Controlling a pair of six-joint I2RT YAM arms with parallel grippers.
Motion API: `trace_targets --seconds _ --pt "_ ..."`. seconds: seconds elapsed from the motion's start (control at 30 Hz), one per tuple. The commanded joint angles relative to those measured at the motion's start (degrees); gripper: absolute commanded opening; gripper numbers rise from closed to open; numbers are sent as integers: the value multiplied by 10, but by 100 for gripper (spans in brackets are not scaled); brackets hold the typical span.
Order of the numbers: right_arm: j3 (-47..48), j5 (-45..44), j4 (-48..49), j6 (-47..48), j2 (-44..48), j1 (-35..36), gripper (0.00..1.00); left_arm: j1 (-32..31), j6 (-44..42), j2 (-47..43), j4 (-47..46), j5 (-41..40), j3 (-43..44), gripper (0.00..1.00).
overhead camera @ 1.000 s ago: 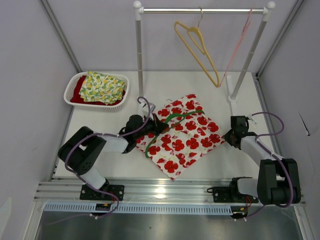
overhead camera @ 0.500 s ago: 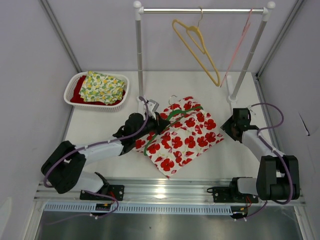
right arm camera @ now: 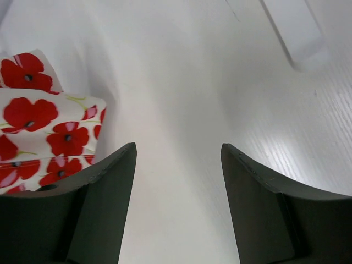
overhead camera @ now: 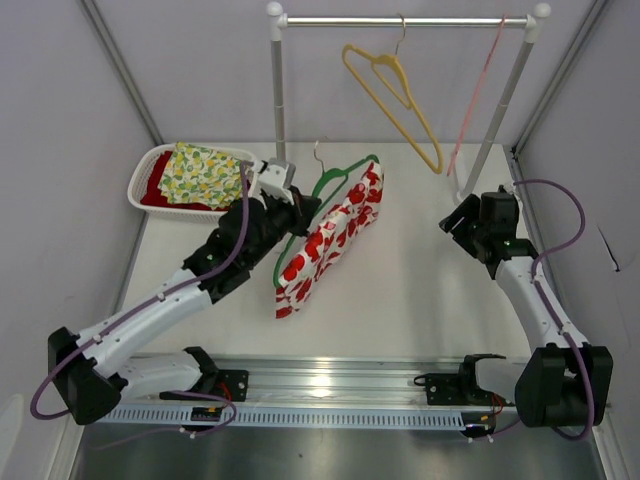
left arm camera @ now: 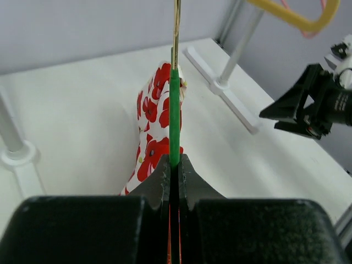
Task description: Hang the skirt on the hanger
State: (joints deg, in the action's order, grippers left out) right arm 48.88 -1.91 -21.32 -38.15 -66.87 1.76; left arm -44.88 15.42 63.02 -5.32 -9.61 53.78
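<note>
A white skirt (overhead camera: pixel 330 240) with red poppies hangs on a green hanger (overhead camera: pixel 345 172) with a metal hook. My left gripper (overhead camera: pixel 305 212) is shut on the hanger's green bar and holds it above the table. In the left wrist view the green hanger (left arm camera: pixel 175 110) runs straight out from between the closed jaws of the left gripper (left arm camera: pixel 175 162), and the skirt (left arm camera: pixel 154 132) drapes below it. My right gripper (overhead camera: pixel 462 222) stands open and empty to the right, apart from the skirt. In its own view the right gripper (right arm camera: pixel 179 151) frames bare table, with the skirt (right arm camera: pixel 44 132) at the left edge.
A white basket (overhead camera: pixel 150 165) with folded clothes (overhead camera: pixel 205 172) sits at the back left. A clothes rack's rail (overhead camera: pixel 400 20) spans the back, carrying a yellow hanger (overhead camera: pixel 395 95) and a pink hanger (overhead camera: pixel 475 90). The rack's foot (overhead camera: pixel 462 185) lies just behind the right gripper.
My left arm has lifted the hanger and skirt off the table, up and toward the back. The skirt now hangs instead of lying spread. My right gripper has opened and drawn back.
</note>
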Motion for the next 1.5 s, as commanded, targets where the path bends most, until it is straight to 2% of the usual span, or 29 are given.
trace_targets --seconds 0.0,0.1,0.27,0.33,0.63,0.8,1.0,1.17,1.47 --pt "45 43 -17 10 17 1 68 -3 -28 -9 115 -64 130 0" --pt "56 54 -23 12 21 0 69 -3 -34 18 175 -98 178 0" --pt "68 67 -33 19 27 1 68 -2 -55 70 246 -131 331 0" --pt "71 72 -36 22 29 0 68 -3 -70 111 276 -158 367 0" --pt "76 91 -40 25 32 0 68 2 -134 264 306 -246 620 0" --pt "77 97 -43 31 33 1 68 22 -125 349 341 -242 744 0" --pt "79 98 -45 38 39 1 68 51 -111 378 319 -231 773 0" --pt "84 99 -44 40 40 0 68 78 -109 381 273 -208 761 0" --pt "68 104 -32 38 41 1 67 120 -86 410 267 -155 772 0"
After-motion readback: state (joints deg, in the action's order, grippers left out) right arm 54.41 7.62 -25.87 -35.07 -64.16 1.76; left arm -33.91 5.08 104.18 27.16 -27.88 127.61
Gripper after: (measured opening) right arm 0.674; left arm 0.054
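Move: The left hand already holds the green hanger by its neck, skirt hanging from it. The bare stretch at the rail's left end is about 28 cm ahead, 5 cm left and 20 cm above that hand. The left post is 27 cm ahead and 9 cm left, its middle 6 cm lower than the hand; the yellow hanger's middle is 23 cm ahead, 13 cm right and 5 cm up. That rail stretch is some 23 cm ahead, 35 cm left and 36 cm above the right hand. Up first, then mostly forward, the left hand carries the hanger and skirt towards the rail's left end, some 18 cm forward and 15 cm up, edging left late on. The wrist swings about 30 degrees counter-clockwise until the fingers point nearly straight ahead, and the pinch on the hanger's neck holds. The open, empty right hand lifts about 5 cm clear, drifting slightly left. ##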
